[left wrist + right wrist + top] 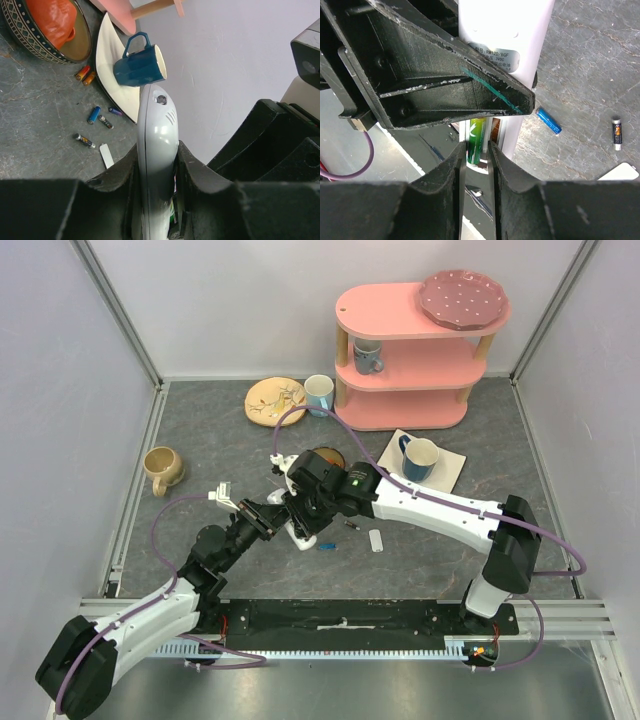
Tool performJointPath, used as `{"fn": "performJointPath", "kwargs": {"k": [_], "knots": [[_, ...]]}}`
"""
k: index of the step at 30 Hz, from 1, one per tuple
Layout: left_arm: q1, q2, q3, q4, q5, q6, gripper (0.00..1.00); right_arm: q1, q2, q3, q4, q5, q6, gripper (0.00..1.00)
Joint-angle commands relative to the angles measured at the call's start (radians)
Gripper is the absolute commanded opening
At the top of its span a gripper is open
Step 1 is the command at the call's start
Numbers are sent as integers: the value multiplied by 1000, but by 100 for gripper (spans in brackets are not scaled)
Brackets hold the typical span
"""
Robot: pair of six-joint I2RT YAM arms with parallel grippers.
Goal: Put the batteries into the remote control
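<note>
My left gripper [157, 150] is shut on the remote control [157, 130], a slim white bar held on edge above the table; the top view shows the same grip, left gripper [280, 523] on the remote control [298, 532]. A green battery [476, 134] sits in the slot of the remote control [520, 35]. My right gripper [476, 146] straddles that battery, jaws slightly apart with thin gaps on both sides. On the table lie loose batteries: a blue one [549, 121], a dark one [616, 132], and several more, including a dark one [85, 140].
A small white cover piece [375, 539] lies near the loose batteries. A blue mug [420, 457] stands on a white plate [452, 468]. Behind are a bowl [327, 457], a tan mug [162, 468], a plate [275, 400], a cup [319, 393] and a pink shelf [410, 350].
</note>
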Motion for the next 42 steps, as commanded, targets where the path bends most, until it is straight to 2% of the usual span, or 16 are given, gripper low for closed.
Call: {"fn": "performJointPath", "kwargs": {"k": [1,11,18,26,42], "knots": [[-27,-26,-82,127,61,-77,2,-6,28,60,96,40,-18,31],[-27,-38,-90,123,55,-72,2,-6,27,58,70,42,-30,36],[-27,-55,-90,101,52,-64,2,-6,21,55,59,43,-41,43],[-27,-58,-93,96,49,-63,2,-6,13,61,45,60,-46,43],[-27,-58,-99,84,38,-49,2,-13,-64,80,-22,102,-60,51]]}}
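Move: The green battery in the remote's open compartment lies just past the right fingertips, about 2 cm below the right hand and 1 cm to its left. From that hand the loose blue battery is level, some 7 cm right and 10 below; the dark battery is about 13 cm right and 6 ahead, and the white cover 19 right and 2 ahead, both at table height. From the left hand, holding the remote, the green battery is some 4 cm back, 3 right and 3 below. The green battery is left in its slot as the right fingertips, close around it, spread clearly wider and come free; after a near-still start the right hand rises about 2 cm away from the compartment, easing a little to the left. The left hand keeps its grip on the remote and raises it by roughly 1 cm. ##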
